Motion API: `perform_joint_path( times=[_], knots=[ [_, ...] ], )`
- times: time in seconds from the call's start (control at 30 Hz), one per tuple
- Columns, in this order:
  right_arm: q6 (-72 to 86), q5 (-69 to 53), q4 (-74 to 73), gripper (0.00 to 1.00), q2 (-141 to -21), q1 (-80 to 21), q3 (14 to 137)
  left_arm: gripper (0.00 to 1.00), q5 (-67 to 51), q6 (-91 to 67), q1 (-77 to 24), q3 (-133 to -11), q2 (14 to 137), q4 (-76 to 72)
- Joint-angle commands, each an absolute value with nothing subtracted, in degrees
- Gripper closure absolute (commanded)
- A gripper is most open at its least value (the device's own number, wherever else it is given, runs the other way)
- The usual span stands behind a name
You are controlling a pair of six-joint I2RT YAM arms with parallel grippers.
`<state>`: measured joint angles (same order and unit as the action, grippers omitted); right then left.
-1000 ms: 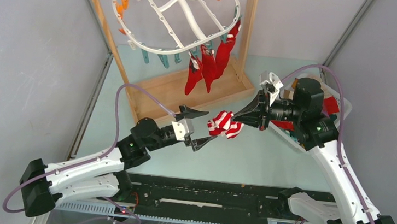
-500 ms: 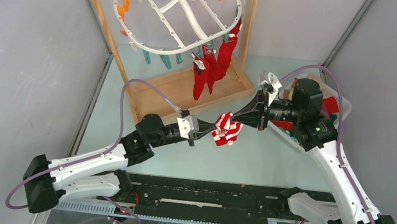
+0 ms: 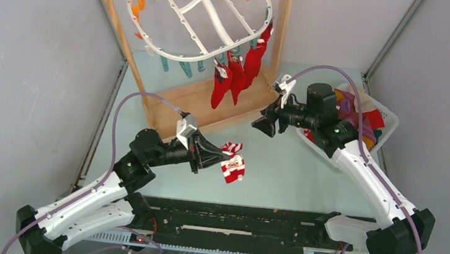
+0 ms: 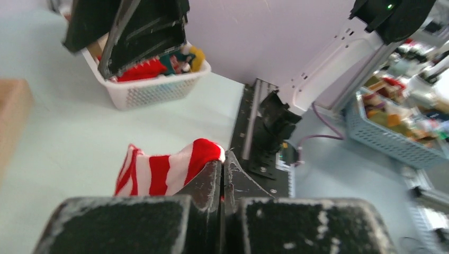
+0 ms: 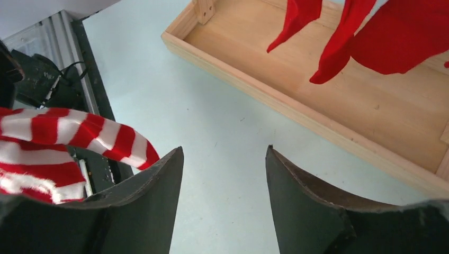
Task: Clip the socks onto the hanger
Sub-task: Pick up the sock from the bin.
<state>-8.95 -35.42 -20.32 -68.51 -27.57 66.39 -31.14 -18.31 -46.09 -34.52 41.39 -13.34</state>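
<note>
The red-and-white striped sock [image 3: 232, 165] hangs from my left gripper [image 3: 221, 158], which is shut on its edge above the middle of the table. The left wrist view shows the sock [image 4: 159, 172] pinched at the tips of that gripper [image 4: 223, 161]. My right gripper [image 3: 261, 125] stands open and empty a little to the right and farther back, clear of the sock [image 5: 58, 143]; in its wrist view the gripper [image 5: 222, 153] has only bare table between its fingers. The white hanger [image 3: 182, 56] hangs from the wooden stand, with three red socks [image 3: 234, 78] clipped on its near right rim.
The stand's wooden tray base [image 3: 194, 102] lies under the hanger, its near edge [image 5: 296, 114] just ahead of my right gripper. A white basket [image 3: 391, 125] holding several mixed socks sits at the right. Orange and teal clothespins [image 3: 184, 68] dangle round the hanger's rim.
My left gripper shut on the striped sock and drew it left and nearer. My right gripper let it go, opened, and swung back towards the stand.
</note>
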Motion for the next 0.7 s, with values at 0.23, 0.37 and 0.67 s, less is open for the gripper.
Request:
perform_joint_path(
  times=[0.23, 0.37, 0.67],
  knots=[
    [-51.58, -67.66, -37.88, 0.16, -63.77, -26.47, 70.66, 1.0, -30.48, -61.34, -36.22, -25.52, 36.17, -19.08],
    [-81.1, -71.57, -51.46, 0.09, -61.64, -28.22, 69.03, 1.0, -27.84, -73.65, -34.28, -23.77, 38.59, -22.34],
    [-50.64, -42.76, -10.14, 0.13, -52.48, -45.06, 49.62, 1.0, -22.77, -87.25, -33.31, -23.42, 40.25, -26.25]
  ],
)
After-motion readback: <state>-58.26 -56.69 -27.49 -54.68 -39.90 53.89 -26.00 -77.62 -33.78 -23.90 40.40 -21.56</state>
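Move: The left hand keeps the striped sock pinched; its middle hangs about 4 cm below that hand point, 2 cm back and 2 cm to the right. From the right hand the same sock lies roughly 13 cm back, 9 cm to the left and a couple of centimetres lower. The red hanging socks are some 13 cm ahead of the right hand, 11 cm left and slightly higher; the wooden tray is 5 cm ahead, 16 cm left, 22 cm down. The left fingers keep their pinch on the striped sock while that hand shifts left, then forward, about 5 cm in all and slightly down, rolling it over by more than 50 degrees, forward side down. The right hand sweeps back some 14 cm to the sock, its tips swinging counter-clockwise about 45 degrees as the wrist also rolls, fingers opening wider to straddle the sock's level. ##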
